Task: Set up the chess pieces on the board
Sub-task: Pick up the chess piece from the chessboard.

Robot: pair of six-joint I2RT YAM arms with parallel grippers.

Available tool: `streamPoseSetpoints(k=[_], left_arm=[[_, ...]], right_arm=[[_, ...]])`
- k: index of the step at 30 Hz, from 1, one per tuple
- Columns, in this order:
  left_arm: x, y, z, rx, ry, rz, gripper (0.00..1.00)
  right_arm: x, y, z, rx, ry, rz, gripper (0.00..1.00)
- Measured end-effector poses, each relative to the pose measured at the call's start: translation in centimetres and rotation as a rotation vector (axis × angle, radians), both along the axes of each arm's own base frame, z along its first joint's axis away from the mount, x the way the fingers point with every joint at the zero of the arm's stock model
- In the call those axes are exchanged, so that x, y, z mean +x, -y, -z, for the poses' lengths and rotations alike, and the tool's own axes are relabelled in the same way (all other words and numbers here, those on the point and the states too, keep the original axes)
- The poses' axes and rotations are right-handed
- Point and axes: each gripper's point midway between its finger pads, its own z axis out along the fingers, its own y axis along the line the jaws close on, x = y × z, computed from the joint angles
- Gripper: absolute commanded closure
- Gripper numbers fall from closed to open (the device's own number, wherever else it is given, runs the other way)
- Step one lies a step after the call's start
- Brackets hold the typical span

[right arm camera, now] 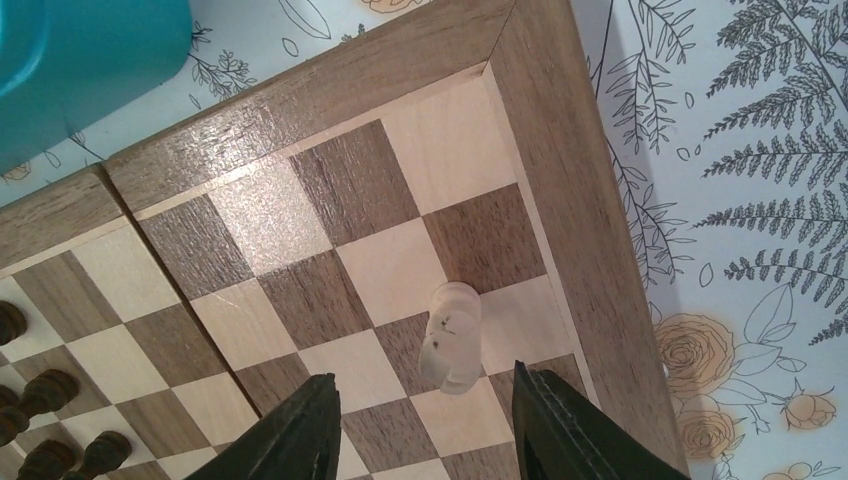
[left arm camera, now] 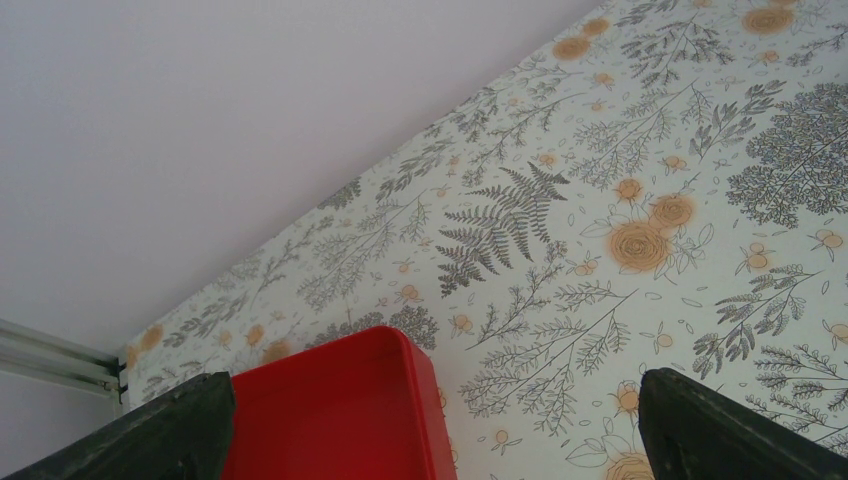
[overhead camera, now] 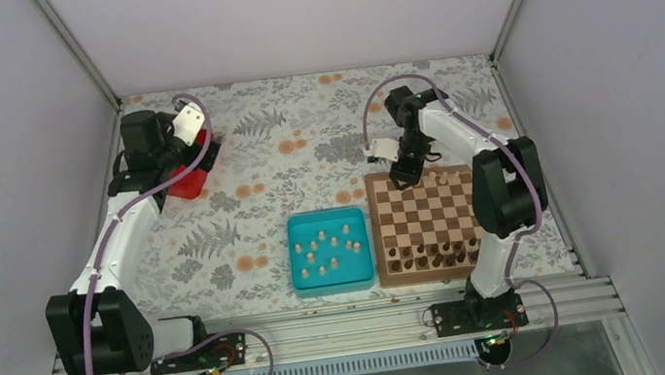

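The board (overhead camera: 425, 209) lies right of centre, and the right wrist view shows its far left corner (right arm camera: 300, 190). One pale chess piece (right arm camera: 453, 335) stands there on a square near the border. My right gripper (right arm camera: 425, 385) hangs just over it, open, with both fingers apart from the piece. From above, this gripper (overhead camera: 403, 176) is at the board's far left corner. A few pale pieces (overhead camera: 449, 174) stand along the far edge. Several more chess pieces (overhead camera: 327, 247) lie in the teal tray (overhead camera: 296, 251). My left gripper (left arm camera: 432, 385) is open and holds nothing.
Dark brown chessmen (overhead camera: 431, 254) line the board's near rows, and a few of these dark chessmen (right arm camera: 50, 390) appear in the right wrist view. A red tray (left arm camera: 330, 410) sits under my left gripper (overhead camera: 197, 162) at the far left. The teal tray's corner (right arm camera: 90, 60) is beside the board.
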Motion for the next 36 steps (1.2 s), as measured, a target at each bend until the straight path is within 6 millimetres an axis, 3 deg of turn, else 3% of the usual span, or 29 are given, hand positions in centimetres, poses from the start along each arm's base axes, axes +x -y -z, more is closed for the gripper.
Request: streamPoseSetpoints(k=[22,30,36], left_arm=[[0.0,0.0,0.0,0.0,0.0,0.0,0.0],[0.0,0.0,0.0,0.0,0.0,0.0,0.0],[0.0,0.0,0.0,0.0,0.0,0.0,0.0]], right_arm=[[0.4,0.3,2.0,-0.034,0.001,0.014,0.54],[0.4,0.3,2.5,-0.039,-0.006,0.026,0.73],[0.5,0.5,2.5,-0.047,-0.003,0.032,0.82]])
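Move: The light chess piece I want stands almost straight below my open right fingers, its middle about 4 cm down and 1 cm forward and right. The next light piece is some 2 cm farther out and 4 cm to the right of it. From my right hand the board's far-left corner is about 5 cm ahead and 8 cm left. From my left hand the wanted piece lies roughly 42 cm right, 10 cm back and 20 cm lower. I ease my right hand almost straight down over the leftmost light piece, about 2.5 cm, keeping the fingers half open and pointing down with hardly any turn. Near the bottom I close them from either side until the pads meet the piece's upper part, while the hand comes to rest. ##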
